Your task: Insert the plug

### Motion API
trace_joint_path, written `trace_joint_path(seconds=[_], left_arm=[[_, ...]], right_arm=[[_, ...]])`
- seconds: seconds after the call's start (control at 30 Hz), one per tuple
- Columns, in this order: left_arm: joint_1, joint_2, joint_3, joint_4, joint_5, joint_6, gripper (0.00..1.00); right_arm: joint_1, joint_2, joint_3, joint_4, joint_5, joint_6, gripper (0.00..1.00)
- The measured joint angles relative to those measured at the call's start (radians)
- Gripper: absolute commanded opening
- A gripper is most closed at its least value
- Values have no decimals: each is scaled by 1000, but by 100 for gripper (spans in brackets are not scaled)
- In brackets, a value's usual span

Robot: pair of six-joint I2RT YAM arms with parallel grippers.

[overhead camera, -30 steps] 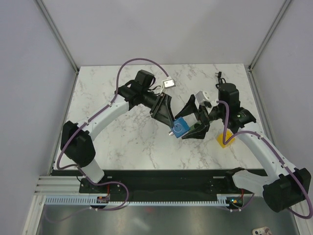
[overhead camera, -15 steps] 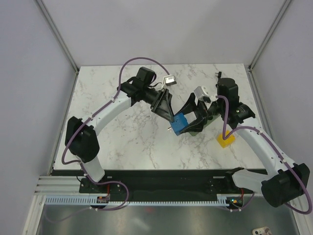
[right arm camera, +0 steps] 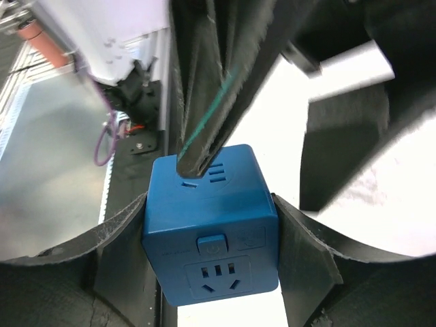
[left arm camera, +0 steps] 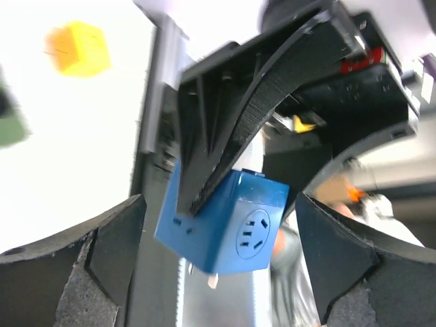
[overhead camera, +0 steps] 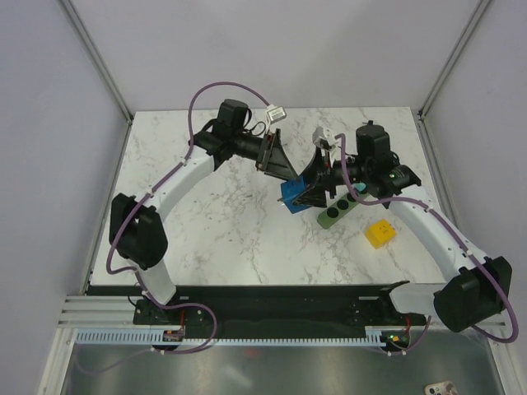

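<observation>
The blue plug [overhead camera: 291,197] hangs above the table, with my right gripper [overhead camera: 306,188] shut on it. In the right wrist view the plug [right arm camera: 210,231] sits squeezed between both pads of the right gripper [right arm camera: 211,253], socket face toward the camera. My left gripper [overhead camera: 278,159] stands open just left of it. In the left wrist view the plug [left arm camera: 225,221], prongs pointing down, lies between the wide-spread fingers of the left gripper [left arm camera: 218,262], with a gap on each side. The green power strip [overhead camera: 340,206] lies on the table under the right arm.
A yellow block [overhead camera: 380,233] lies on the marble table [overhead camera: 206,230] to the right of the power strip; it also shows as the yellow block [left arm camera: 80,48] in the left wrist view. A metal frame post [overhead camera: 99,62] borders the back left.
The left gripper has opened and let go of the plug. The right gripper has closed on it. Both arms have shifted toward the back, uncovering the power strip.
</observation>
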Motion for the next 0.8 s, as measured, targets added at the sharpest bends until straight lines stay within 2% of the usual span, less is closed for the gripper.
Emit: trace_joint_path(seconds=[0.17, 0.33, 0.47, 0.63, 0.8], left_arm=[[84, -53, -85, 14, -181, -3, 100], [138, -136, -165, -84, -523, 49, 100], [126, -244, -277, -111, -706, 80, 100], [100, -411, -410, -127, -857, 121, 100], [84, -561, -518, -115, -951, 154, 100]], right_arm=[[1, 84, 114, -185, 229, -9, 0], [2, 184, 235, -349, 579, 35, 0], [1, 274, 299, -456, 805, 74, 0], [-3, 367, 334, -564, 1027, 75, 0], [-35, 476, 362, -643, 1127, 54, 0]])
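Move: The blue plug is already held in the right hand's fingers. The near end of the green socket strip lies about 9 cm ahead of that hand, 15 cm to its right and 27 cm below; the teal plug in the strip is some 17 cm ahead and 24 cm right, and the yellow cube level with the hand and 29 cm right. From the open left hand, the strip end is about 6 cm ahead and 19 cm right, the blue plug roughly 3 cm back and 4 cm right. The blue plug, kept in the right fingers' unchanged grip, is carried down about 17 cm, to the right and forward towards the near sockets of the green strip, while the wrist swings some 80 degrees from pointing left to pointing down. The left hand, already wide open, leaves the plug forward, left and down, then draws back as it keeps going left, 14 cm in all. ##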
